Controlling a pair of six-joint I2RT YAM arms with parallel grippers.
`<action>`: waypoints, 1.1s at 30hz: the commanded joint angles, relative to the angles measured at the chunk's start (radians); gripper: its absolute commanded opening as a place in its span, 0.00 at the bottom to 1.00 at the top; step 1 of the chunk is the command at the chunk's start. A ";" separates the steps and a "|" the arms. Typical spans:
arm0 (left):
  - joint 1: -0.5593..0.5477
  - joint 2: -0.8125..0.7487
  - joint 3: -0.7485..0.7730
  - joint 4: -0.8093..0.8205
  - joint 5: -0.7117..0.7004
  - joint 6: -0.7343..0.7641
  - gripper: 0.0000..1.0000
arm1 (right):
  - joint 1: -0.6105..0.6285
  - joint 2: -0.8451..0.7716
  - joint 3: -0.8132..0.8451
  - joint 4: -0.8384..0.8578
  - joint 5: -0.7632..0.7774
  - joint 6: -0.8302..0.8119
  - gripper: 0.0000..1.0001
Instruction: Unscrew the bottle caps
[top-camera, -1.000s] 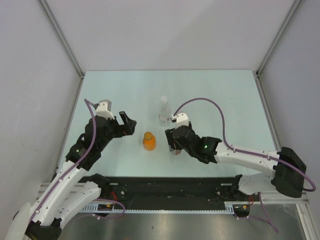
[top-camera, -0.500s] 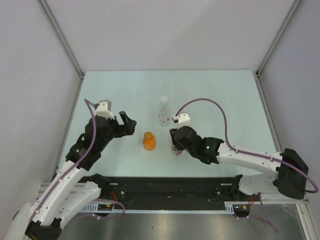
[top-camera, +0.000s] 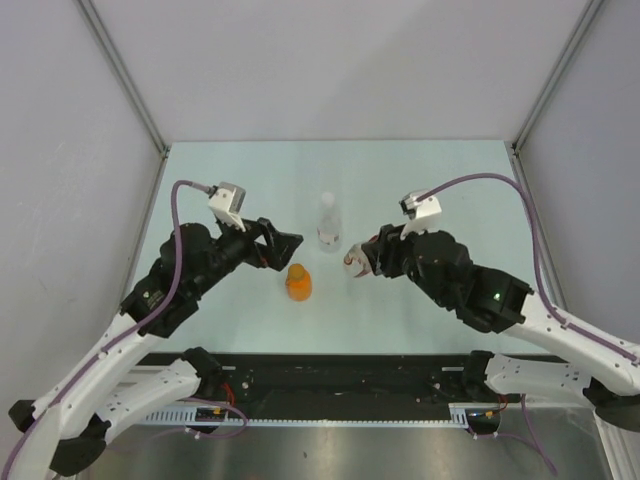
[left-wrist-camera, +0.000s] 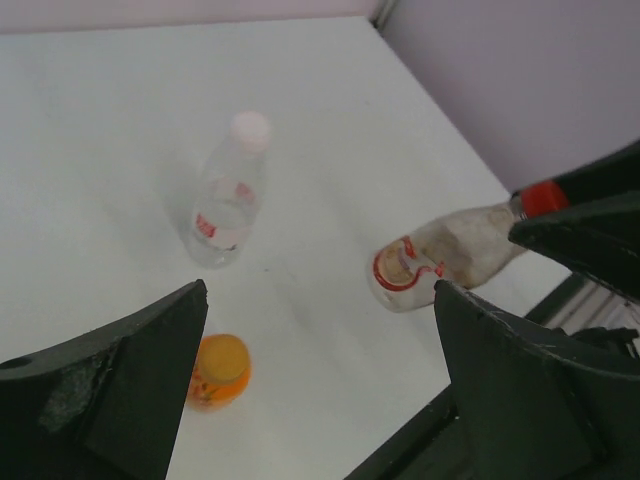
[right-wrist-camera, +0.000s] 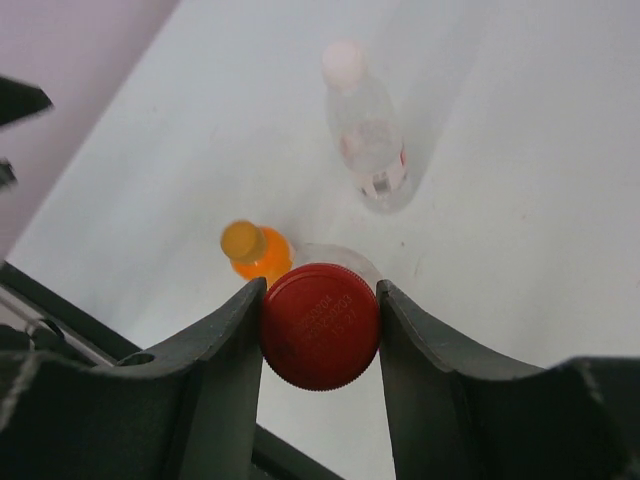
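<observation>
My right gripper (right-wrist-camera: 320, 312) is shut on the red cap (right-wrist-camera: 321, 335) of a clear bottle (left-wrist-camera: 437, 254), which hangs tilted off the table with its base toward the left arm. Seen from above, that bottle (top-camera: 351, 263) shows just left of the right gripper (top-camera: 361, 262). A squat orange bottle (top-camera: 298, 283) with an orange cap (right-wrist-camera: 240, 240) stands in the middle. Behind it stands a clear bottle (top-camera: 328, 224) with a white cap (left-wrist-camera: 250, 129). My left gripper (top-camera: 289, 244) is open and empty, above and just left of the orange bottle (left-wrist-camera: 220, 371).
The pale table (top-camera: 440, 180) is enclosed by grey walls on the left, right and back. A black rail (top-camera: 330, 375) runs along its near edge between the arm bases.
The right gripper closed on the red cap and lifted the bottle up and to the right, tilting it. The left arm swung right toward the orange bottle, still open.
</observation>
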 joint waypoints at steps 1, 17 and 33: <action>-0.051 0.054 0.047 0.131 0.139 0.054 1.00 | -0.076 -0.022 0.115 -0.058 -0.113 0.004 0.00; -0.053 0.224 0.123 0.402 0.658 0.054 1.00 | -0.643 -0.068 0.180 0.022 -1.075 0.237 0.00; -0.195 0.326 0.138 0.431 0.543 0.159 1.00 | -0.568 -0.022 0.240 -0.015 -0.962 0.245 0.00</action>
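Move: My right hand already holds the red-capped bottle by its cap, and the body hangs about 6 cm below and 2 cm left. My open left hand is some 20 cm to my right hand's left, level ahead and 2 cm higher. From the left hand, the bottle's middle is 17 cm right, level ahead, 7 cm down. The orange bottle stands 2 cm ahead and 2 cm right of it, 25 cm below; the clear bottle 17 cm ahead, 10 cm right, 22 cm below. I swing my left hand about 15 cm right towards the hanging bottle, drifting back and up and turning roughly 45 degrees clockwise, fingers wide open. My right hand keeps its pinch on the cap and climbs some 10 cm, going forward-right, then back-left, as it rolls its left side up and turns counter-clockwise, presenting the bottle's body to the left fingers. ##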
